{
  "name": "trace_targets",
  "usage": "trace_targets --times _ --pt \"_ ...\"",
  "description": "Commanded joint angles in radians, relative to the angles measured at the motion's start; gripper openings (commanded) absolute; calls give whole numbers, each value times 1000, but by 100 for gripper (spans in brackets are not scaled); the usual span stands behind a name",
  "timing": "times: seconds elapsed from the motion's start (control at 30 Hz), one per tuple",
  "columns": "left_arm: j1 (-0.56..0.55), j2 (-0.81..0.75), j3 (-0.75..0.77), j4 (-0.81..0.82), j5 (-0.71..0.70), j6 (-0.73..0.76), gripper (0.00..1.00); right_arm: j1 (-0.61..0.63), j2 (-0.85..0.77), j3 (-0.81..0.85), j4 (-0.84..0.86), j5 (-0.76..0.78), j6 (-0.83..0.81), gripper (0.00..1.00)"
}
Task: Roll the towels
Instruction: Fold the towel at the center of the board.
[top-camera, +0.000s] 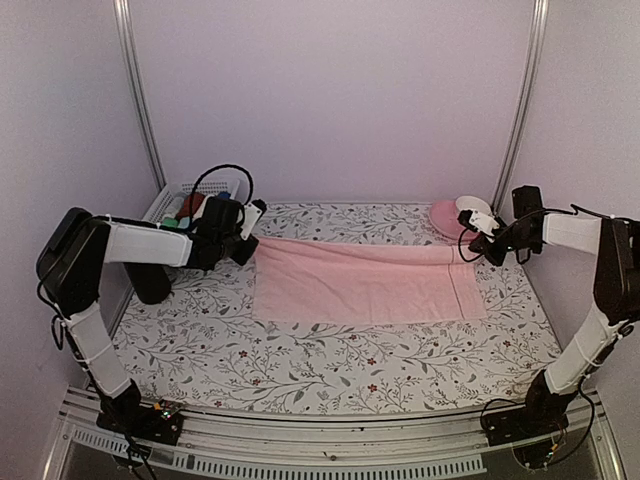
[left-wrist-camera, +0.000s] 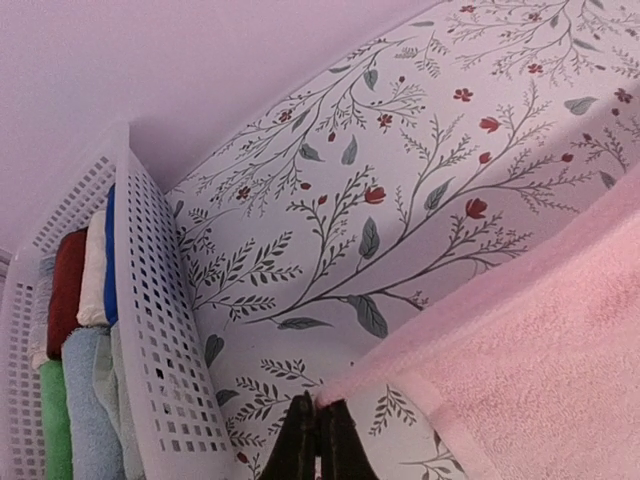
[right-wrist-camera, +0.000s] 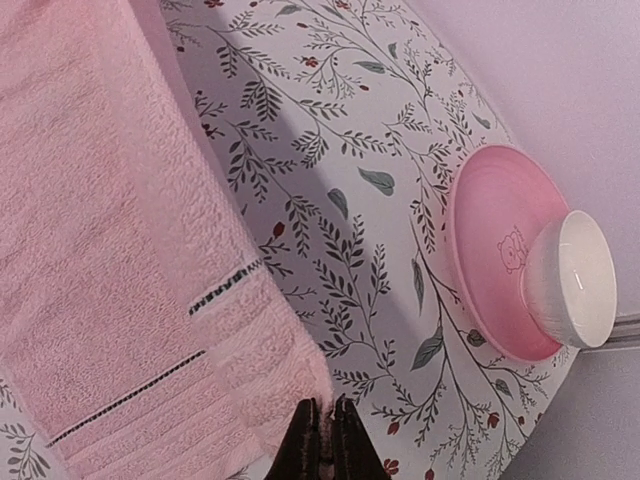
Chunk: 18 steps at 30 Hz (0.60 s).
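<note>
A pale pink towel (top-camera: 360, 283) lies stretched across the middle of the floral table, its far edge lifted and pulled taut between both arms. My left gripper (top-camera: 246, 243) is shut on the towel's far left corner (left-wrist-camera: 335, 393); the black tips (left-wrist-camera: 320, 425) pinch the hem well above the table. My right gripper (top-camera: 470, 251) is shut on the far right corner, with pink cloth (right-wrist-camera: 330, 385) squeezed between its tips (right-wrist-camera: 328, 418). The near part of the towel (right-wrist-camera: 110, 250) rests flat on the table. A pale mint green towel (left-wrist-camera: 55, 425) sits folded in the basket.
A white perforated basket (top-camera: 172, 205) stands at the back left, its wall (left-wrist-camera: 150, 300) close to my left gripper, holding dark red, white, blue and green cloths. A pink saucer (right-wrist-camera: 495, 255) with a white cup (right-wrist-camera: 572, 280) sits at the back right, near my right gripper.
</note>
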Motion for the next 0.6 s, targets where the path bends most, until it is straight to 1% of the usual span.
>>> trace_targets --times 0.0,0.07,0.17,0.27,0.43,0.57 --pt "-50 -96 -102 18 -12 -33 0 -3 -91 -116 -41 -7 -140 2" --pt "-76 -135 -143 9 -34 -46 0 -2 -125 -164 -47 -4 -165 2" --pt "-121 -159 -180 -45 -23 -58 0 -4 -165 -221 -50 11 -193 2" --pt "-169 -160 -194 -99 -8 -79 0 -6 -190 -258 -49 25 -196 2" --pt "-234 -171 -211 -137 -56 -110 0 -15 -228 -289 -40 50 -199 2" --pt "-259 -193 -213 -178 -79 -126 0 -32 -263 -312 -47 50 -222 2"
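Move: Each hand already holds one far corner of the pink towel. For the left hand, the near left corner lies about 16 cm back, level sideways and some 10 cm below, with the white basket about 10 cm ahead and 20 cm left. From the right hand, the near right corner is roughly 13 cm back, 3 cm right and 11 cm below. The pink plate is about 16 cm ahead and 3 cm right, the white bowl 18 cm ahead and 6 cm right. Back towards the robot, both hands carry the towel's far edge over its lying part towards the near edge. The left goes about 10 cm, veering some 5 cm right and then sinking, its fingers tipping slightly down; the right goes about 8 cm while sinking 3 to 4 cm, slowing early. Both keep their corners pinched. ##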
